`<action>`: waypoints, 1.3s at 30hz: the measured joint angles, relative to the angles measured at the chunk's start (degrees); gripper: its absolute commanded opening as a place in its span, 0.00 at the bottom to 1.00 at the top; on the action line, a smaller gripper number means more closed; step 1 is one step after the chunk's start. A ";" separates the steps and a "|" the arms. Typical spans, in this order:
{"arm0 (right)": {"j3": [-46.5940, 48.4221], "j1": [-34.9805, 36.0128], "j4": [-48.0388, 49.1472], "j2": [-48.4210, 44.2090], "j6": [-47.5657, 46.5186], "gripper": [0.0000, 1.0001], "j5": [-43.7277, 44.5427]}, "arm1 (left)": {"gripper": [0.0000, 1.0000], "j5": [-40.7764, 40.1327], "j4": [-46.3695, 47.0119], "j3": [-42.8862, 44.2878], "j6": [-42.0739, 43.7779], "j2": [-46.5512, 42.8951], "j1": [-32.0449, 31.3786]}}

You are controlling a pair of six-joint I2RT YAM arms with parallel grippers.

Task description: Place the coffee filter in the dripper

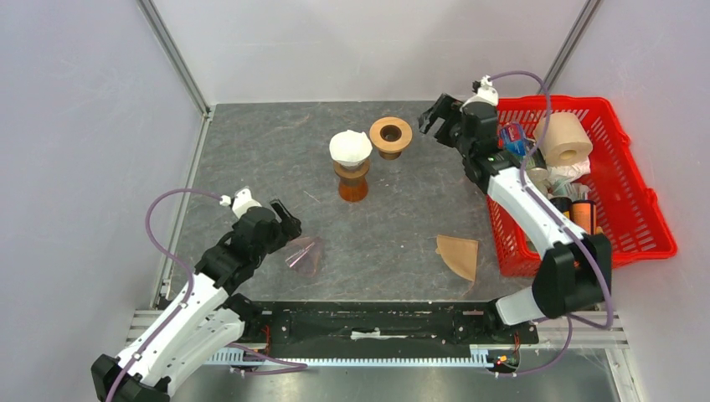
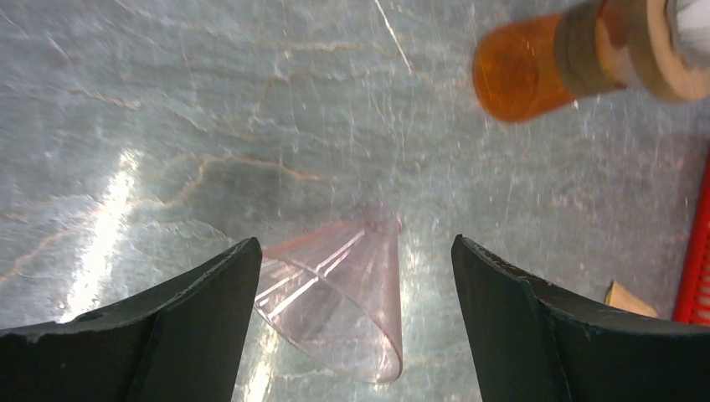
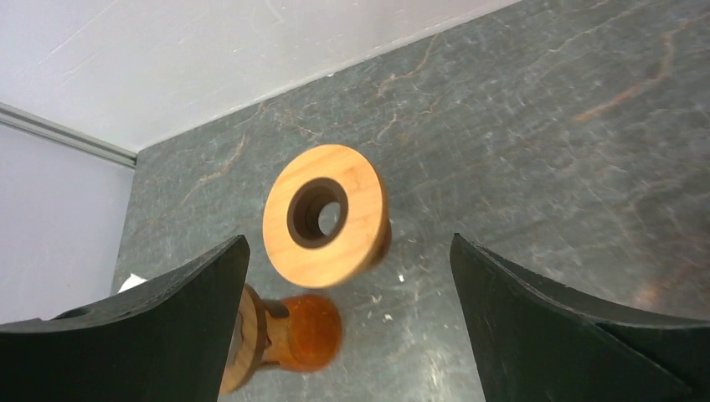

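A clear pink cone dripper (image 1: pixel 304 254) lies on its side on the grey table; in the left wrist view the dripper (image 2: pixel 343 293) lies between my fingers. My left gripper (image 1: pixel 289 228) is open just above it, touching nothing (image 2: pixel 353 243). A brown paper coffee filter (image 1: pixel 459 254) lies flat near the red basket; its corner shows in the left wrist view (image 2: pixel 628 299). My right gripper (image 1: pixel 437 117) is open and empty at the back, above a wooden ring holder (image 1: pixel 390 136), which also shows in the right wrist view (image 3: pixel 325 213) just beyond the gripper (image 3: pixel 349 243).
An amber glass vessel (image 1: pixel 352 180) with a wooden collar carries a white filter (image 1: pixel 350 147) at mid-table; the vessel shows in both wrist views (image 2: pixel 519 71) (image 3: pixel 306 331). A red basket (image 1: pixel 645 226) holding a paper roll (image 1: pixel 566 138) and other items stands at the right.
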 measured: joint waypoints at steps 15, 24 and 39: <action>-13.77 -0.59 -1.77 -13.66 -1.01 0.97 0.85 | 0.51 15.15 5.20 -10.32 -4.63 -2.34 -0.02; -18.16 -0.61 -2.14 -20.79 -0.70 0.97 2.58 | 0.11 16.72 13.18 -11.10 -5.92 4.17 -0.04; -23.08 -0.61 -6.08 -30.97 2.47 0.97 1.62 | 0.02 27.69 19.61 -1.27 12.81 8.72 -4.00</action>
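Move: Just below the open left hand lies the clear plastic cone, its middle about 3 cm to the right, 1 cm ahead and some 7 cm down. The carafe carrying the paper-lined dripper stands roughly 19 cm ahead and 15 cm to the right; the wooden-collared glass is about 31 cm ahead and 25 cm right. From the right hand, the cone lies some 22 cm back, 32 cm to the left and 20 cm below. Dropping about 6 cm while sliding 5 cm right and first some 3 cm back, the left hand edges slightly forward again and pinches the cone's right-hand rim, fingers closing from wide open. It then lifts about 7 cm, swinging farther right and turning clockwise. Meanwhile the empty right hand, still open, withdraws about 12 cm back and a little right, away from the wooden-collared glass. ##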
